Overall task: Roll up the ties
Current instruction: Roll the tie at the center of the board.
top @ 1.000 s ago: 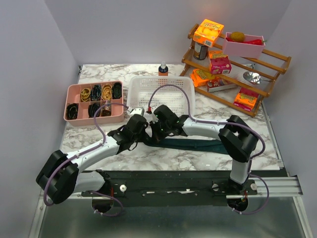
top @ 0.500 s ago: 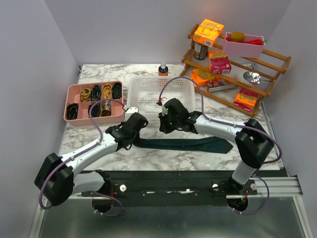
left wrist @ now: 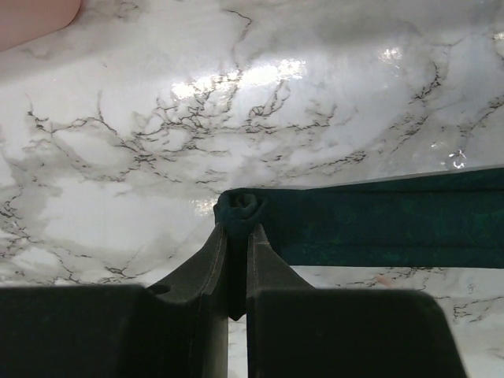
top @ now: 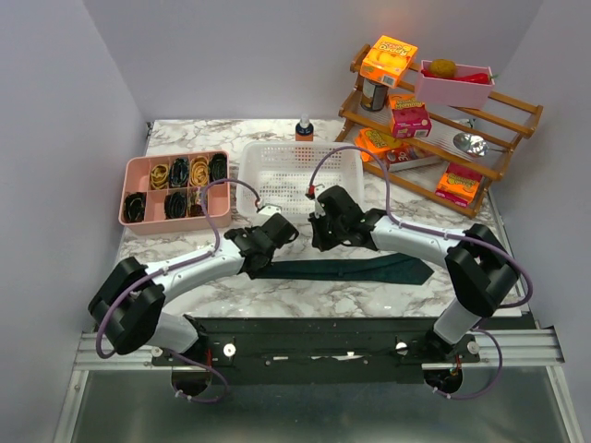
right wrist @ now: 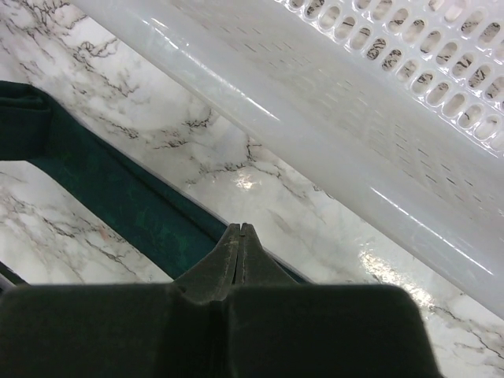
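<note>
The tie (top: 355, 269) is a dark teal strip lying flat across the marble table, its wide pointed end at the right. My left gripper (top: 255, 264) is shut on its narrow left end, which is wound into a small tight roll (left wrist: 240, 206) between the fingertips; the left gripper (left wrist: 238, 230) holds this roll just above the table, and the flat strip (left wrist: 386, 220) runs off to the right. My right gripper (top: 325, 242) is shut on nothing and hovers between the tie and the basket. In the right wrist view the right gripper (right wrist: 240, 227) sits just past the tie's (right wrist: 118, 189) far edge.
A white slotted basket (top: 300, 171) stands right behind both grippers, its wall (right wrist: 378, 134) close to the right fingers. A pink divided tray (top: 175, 189) of rolled items is at the back left. A small bottle (top: 304, 127) and a wooden rack (top: 434, 101) of groceries stand at the back right.
The grippers have moved apart. The left gripper has moved slightly left, still holding the narrow end. The right gripper has lifted off the tie toward the basket.
</note>
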{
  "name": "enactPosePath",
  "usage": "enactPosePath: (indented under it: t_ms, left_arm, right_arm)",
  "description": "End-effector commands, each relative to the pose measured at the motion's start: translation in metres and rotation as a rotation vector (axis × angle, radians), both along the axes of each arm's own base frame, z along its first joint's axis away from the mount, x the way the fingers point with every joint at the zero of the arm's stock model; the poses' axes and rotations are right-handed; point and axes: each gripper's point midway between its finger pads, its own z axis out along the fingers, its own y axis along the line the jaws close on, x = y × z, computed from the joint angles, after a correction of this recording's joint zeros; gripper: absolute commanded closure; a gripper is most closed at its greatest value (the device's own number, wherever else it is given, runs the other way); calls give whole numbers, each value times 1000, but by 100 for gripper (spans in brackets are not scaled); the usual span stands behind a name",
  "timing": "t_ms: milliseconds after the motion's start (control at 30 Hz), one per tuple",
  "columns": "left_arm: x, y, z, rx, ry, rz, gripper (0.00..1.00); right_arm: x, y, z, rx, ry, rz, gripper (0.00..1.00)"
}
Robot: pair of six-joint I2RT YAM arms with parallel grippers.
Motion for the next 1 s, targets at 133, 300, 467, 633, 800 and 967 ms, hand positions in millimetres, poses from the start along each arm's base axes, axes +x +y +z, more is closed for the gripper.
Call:
enactPosePath:
  t_ms: [133, 300, 467, 633, 800, 967]
  left_arm:
    - [-3, -23, -7, 77, 20, -85, 100]
    - [-7, -39, -19, 44, 55, -112, 92]
    - [-10, -54, -32, -18, 84, -127, 63]
    - [-11, -65, -38, -85, 81, -108, 51]
    - [-15, -73, -33, -179, 70, -90, 49]
    - [-14, -77, -24, -240, 29, -82, 49]
  right_arm:
    - [1, -11, -3, -29, -11, -20, 99]
    - [1, -12, -7, -36, -2, -20, 99]
    - [0, -13, -11, -43, 6, -18, 99]
    - [-2, -12, -12, -38, 13, -9, 99]
    - [-4, -11, -16, -38, 26, -3, 99]
    - [-4, -9, -14, -28, 26, 7, 99]
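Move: My left hand already pinches the tie's rolled end. The flat stretch it goes to lies about 6 cm to its right, 1 cm back and 4 cm below. The white basket's middle is some 23 cm ahead and 11 cm right, the pink organiser's about 20 cm ahead and 23 cm left. From my shut, empty right hand, that stretch is about 10 cm left, 5 cm back and 4 cm below. With the rolled end still pinched, I carry my left hand to my right along the tie, about 6 cm in all, sinking some 3 cm towards its flat stretch. Halfway there I start spreading the fingers to about half open, letting go of the bundle while still drifting right, so that they end up straddling it close to the board. ##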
